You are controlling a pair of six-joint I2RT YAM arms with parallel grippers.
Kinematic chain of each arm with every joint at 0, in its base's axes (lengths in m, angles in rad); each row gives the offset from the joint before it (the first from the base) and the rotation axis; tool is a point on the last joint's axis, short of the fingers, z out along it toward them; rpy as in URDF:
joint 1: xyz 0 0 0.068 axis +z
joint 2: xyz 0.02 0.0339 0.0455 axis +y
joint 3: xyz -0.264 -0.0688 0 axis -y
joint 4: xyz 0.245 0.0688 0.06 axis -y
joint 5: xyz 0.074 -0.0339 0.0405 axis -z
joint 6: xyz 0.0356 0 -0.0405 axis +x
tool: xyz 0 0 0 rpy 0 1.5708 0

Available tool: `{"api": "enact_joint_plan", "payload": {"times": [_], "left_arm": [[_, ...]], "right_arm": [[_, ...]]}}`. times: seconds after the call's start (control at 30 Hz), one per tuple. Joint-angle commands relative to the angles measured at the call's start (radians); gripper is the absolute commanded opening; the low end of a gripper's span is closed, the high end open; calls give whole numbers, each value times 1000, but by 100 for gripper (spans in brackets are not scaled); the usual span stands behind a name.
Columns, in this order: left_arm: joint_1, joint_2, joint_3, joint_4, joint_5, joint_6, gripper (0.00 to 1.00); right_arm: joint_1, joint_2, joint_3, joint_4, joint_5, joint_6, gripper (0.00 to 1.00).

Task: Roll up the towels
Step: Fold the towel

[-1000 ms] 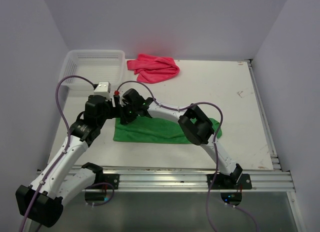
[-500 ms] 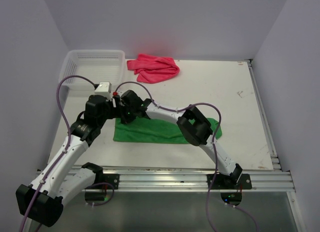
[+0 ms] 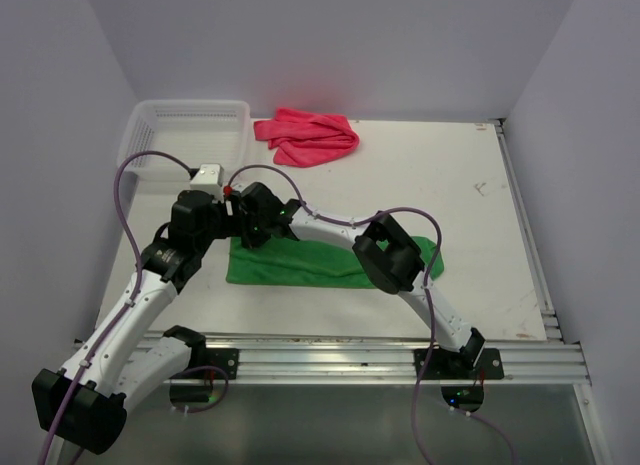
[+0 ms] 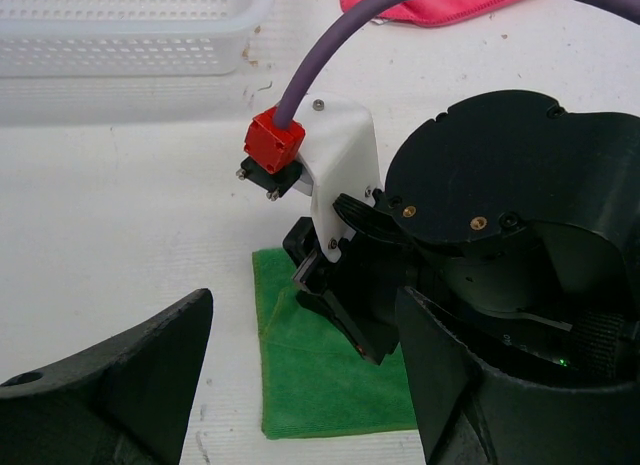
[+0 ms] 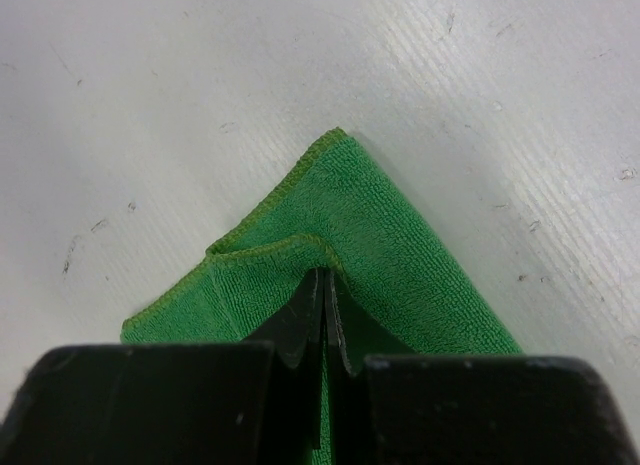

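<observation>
The green towel [image 3: 300, 266] lies flat and long across the near middle of the table. My right gripper [image 5: 325, 285] reaches over to the towel's far-left corner and is shut on it. A small fold of the green towel [image 5: 400, 235] is bunched up at the fingertips. My left gripper [image 4: 300, 385] hovers open just left of that end, its fingers [image 4: 120, 385] spread wide with nothing between them but the green towel [image 4: 320, 395] below. It faces the right gripper [image 4: 330, 295]. The pink-red towel [image 3: 307, 135] lies crumpled at the back of the table.
A white mesh basket [image 3: 185, 135] stands at the back left, just behind both grippers. A purple cable [image 4: 330, 55] arcs over the right wrist. The table's rail runs along the near edge [image 3: 350, 350].
The right gripper's jaws have closed on the green towel's corner. Both wrists stayed almost in place, the right one edging slightly left.
</observation>
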Motion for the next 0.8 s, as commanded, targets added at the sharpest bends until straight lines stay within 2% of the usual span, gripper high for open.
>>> {"api": "enact_joint_plan", "payload": {"times": [0.0,0.07,0.13,0.23,0.77], "left_arm": [[5,-3,3,35,13,13,78],[5,-5,4,37,11,13,78],[5,-8,3,35,13,13,78],[5,-8,3,35,14,13,78],[5,-2,4,38,28,16,78]], "right_arm": [[8,-20,18,-24,10,-13,0],[8,-41,18,-26,4,-14,3],[8,-58,19,-29,2,-23,15],[8,-83,13,-31,21,-37,26],[8,-124,-21,-9,13,-66,28]]}}
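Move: The fold edge of the green towel, the upper layer's far left corner, lies right at the right hand's shut fingertips, about 1 cm below. The towel's left corner is some 4 cm ahead of that hand and 5 cm to its left. The pink towel is about 28 cm ahead and 13 cm right, the white basket about 28 cm ahead and 19 cm left. From the left hand, the fold edge lies roughly 2 cm ahead, 4 cm right and 17 cm below. At the green towel's fold edge, the right hand's shut fingers part to about a quarter of their full opening, ending their pinch at the upper layer. As they open, the hand eases up about half a centimetre and slips a similar bit to the right, its slant barely changing; the spread tips stay close over the cloth. ##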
